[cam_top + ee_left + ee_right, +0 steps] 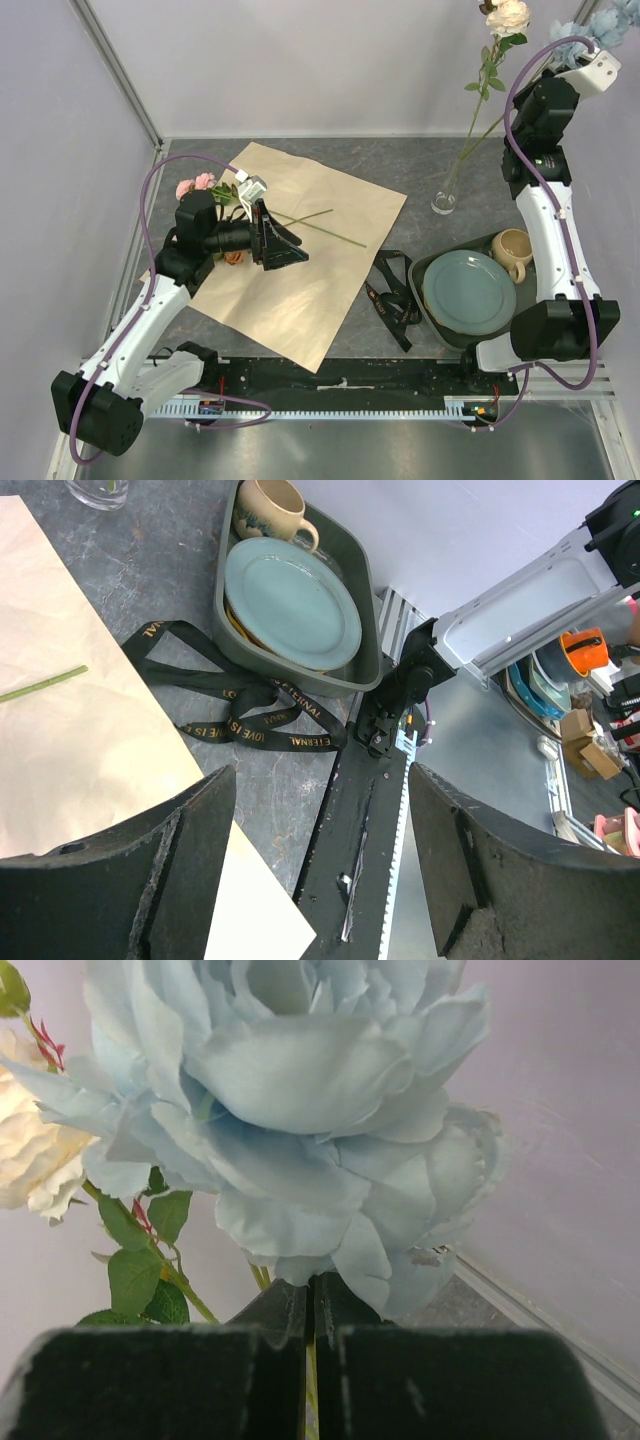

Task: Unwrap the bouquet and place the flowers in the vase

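The tan paper (300,260) of the bouquet lies spread flat, and its black ribbon (395,290) lies loose beside it. Pink flowers (195,185) and an orange one (232,258) rest at the paper's left edge behind my left arm. Two green stems lie across the sheet. My left gripper (295,250) hovers open and empty over the paper (70,730). The vase (444,200) holds a cream rose (508,15). High at the back right, my right gripper (310,1295) is shut on the stem of a pale blue flower (300,1110), just under the bloom. That stem slants down toward the vase.
A dark tray (432,268) at the right holds a teal plate (470,292) and a beige mug (512,250). The ribbon (240,705) lies between paper and tray (365,670). Walls close in at left, back and right.
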### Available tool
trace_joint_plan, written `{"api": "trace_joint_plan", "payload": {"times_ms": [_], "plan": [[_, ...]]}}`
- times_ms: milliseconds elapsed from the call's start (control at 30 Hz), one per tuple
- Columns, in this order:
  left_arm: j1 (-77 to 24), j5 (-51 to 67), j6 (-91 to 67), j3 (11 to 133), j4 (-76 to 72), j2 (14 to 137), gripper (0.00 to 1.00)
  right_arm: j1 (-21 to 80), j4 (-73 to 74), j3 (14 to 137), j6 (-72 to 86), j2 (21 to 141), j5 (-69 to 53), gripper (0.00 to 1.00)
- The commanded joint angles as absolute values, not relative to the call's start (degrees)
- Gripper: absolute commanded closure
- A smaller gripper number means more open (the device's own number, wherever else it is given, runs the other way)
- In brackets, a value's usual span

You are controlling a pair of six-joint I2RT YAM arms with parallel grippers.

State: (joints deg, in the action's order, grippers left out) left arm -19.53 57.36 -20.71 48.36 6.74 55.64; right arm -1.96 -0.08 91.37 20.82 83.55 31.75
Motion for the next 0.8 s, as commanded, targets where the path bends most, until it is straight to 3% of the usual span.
{"api": "trace_joint_plan", "payload": {"times_ms": [0,767], "plan": [[-19.6,58.7,-19.5,48.3,5.0,55.5,0.24,-0.6,-4.0,89.3,21.0,83.8,32.1,1.0],[-19.6,58.4,-19.6,48.0,5.0,55.2,0.24,6.1,-12.9,77.0,18.3,85.3,38.8,1.0]]}}
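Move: The glass vase that the blue flower is being fed into stands on the table about 15 cm left of the right hand, some 3 cm nearer the base and roughly 36 cm below it. The white flower's head rises at about hand height, 11 cm left and 6 cm farther out. The mug is about 16 cm back, straight in line sideways, 41 cm down. From the left hand, the vase lies about 22 cm ahead, 31 cm right, 18 cm below. The blue flower, still pinched by its stem just under the bloom in the right hand's shut fingers, is lowered some 8 cm towards the vase while being carried about 4 cm left, with a slight reach forward. The drop is quickest early on and then slows; the hand tips down a little, roughly 5 degrees, and the fingers keep their grip. ##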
